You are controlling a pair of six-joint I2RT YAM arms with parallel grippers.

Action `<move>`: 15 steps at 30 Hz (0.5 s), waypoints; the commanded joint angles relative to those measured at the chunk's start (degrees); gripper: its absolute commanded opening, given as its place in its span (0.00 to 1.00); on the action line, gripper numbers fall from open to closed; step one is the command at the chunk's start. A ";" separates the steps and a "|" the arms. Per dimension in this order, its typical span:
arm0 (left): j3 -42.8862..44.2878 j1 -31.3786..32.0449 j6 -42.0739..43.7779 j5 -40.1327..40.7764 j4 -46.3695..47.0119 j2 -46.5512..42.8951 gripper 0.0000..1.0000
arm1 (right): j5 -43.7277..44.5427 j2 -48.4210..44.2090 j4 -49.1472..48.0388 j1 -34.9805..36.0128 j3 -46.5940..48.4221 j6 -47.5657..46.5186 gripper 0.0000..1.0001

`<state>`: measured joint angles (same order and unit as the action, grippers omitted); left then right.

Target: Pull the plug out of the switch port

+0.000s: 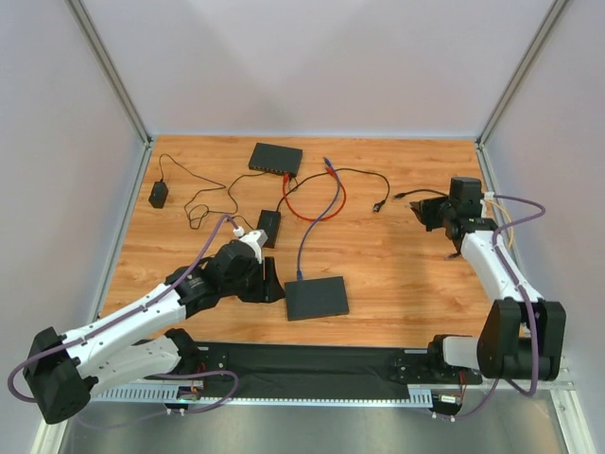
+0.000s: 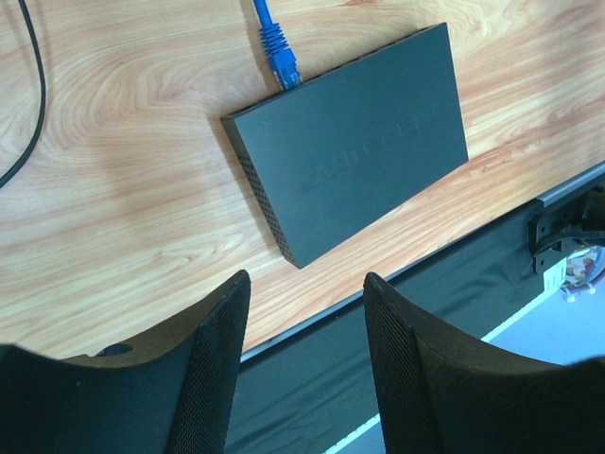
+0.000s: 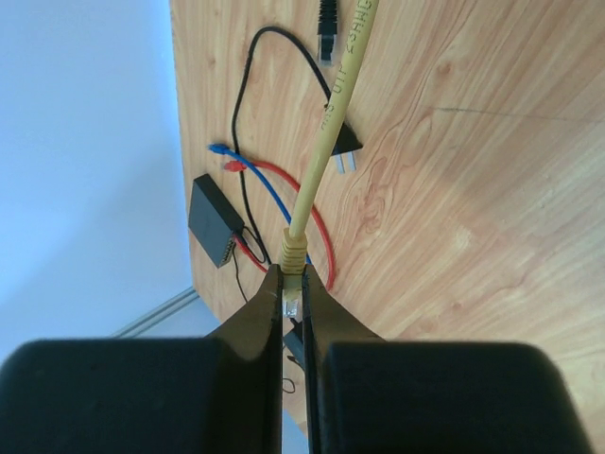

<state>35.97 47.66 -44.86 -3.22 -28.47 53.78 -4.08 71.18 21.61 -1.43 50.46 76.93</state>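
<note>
A flat dark switch (image 1: 317,298) lies near the front edge, with a blue plug (image 2: 281,59) seated in its far side (image 2: 359,142). My left gripper (image 2: 307,279) hangs open just left of it (image 1: 267,282), nothing between the fingers. At the right, my right gripper (image 1: 427,212) is shut on a yellow plug (image 3: 295,253), held in the air away from any port (image 3: 295,295). The plug's yellow cable (image 3: 331,104) runs off up that view. A second switch (image 1: 275,159) sits at the back, and shows small in the right wrist view (image 3: 214,219) with a red plug in it.
A red cable (image 1: 312,214) and a blue cable (image 1: 317,222) loop across the middle. A small black box (image 1: 269,227), a black adapter (image 1: 159,194) and a black power lead with its plug (image 3: 342,151) lie on the wood. A black mat (image 1: 312,364) borders the front.
</note>
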 commanded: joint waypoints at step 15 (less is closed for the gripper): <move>-0.72 0.15 -1.28 1.64 -3.35 -5.17 0.60 | -10.69 25.14 -24.33 -2.79 8.25 -0.81 0.03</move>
<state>35.83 47.66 -45.23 -2.17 -30.89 50.00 -11.92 93.73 3.68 -3.33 55.31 76.73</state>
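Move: The right hand, still pinching the yellow plug, is heading for the table by the black cable's near plug, some 12 cm ahead, straight in line and about 14 cm down. The power plug lies roughly 9 cm ahead and 7 cm left of that hand; the black cable's other end is about 4 cm back and 12 cm right. From the left hand, the near plug is some 34 cm ahead and 35 cm right, 9 cm lower. Forward and down in one slanting sweep, about 8 cm out and 5 to 6 cm lower, the right hand brings the yellow plug towards the black cable's near plug, with the drop easing off as the reach goes on. The wrist turns only slightly, some 5 degrees, and the shut fingers keep their pinch on the boot, the cable trailing off to the right. ##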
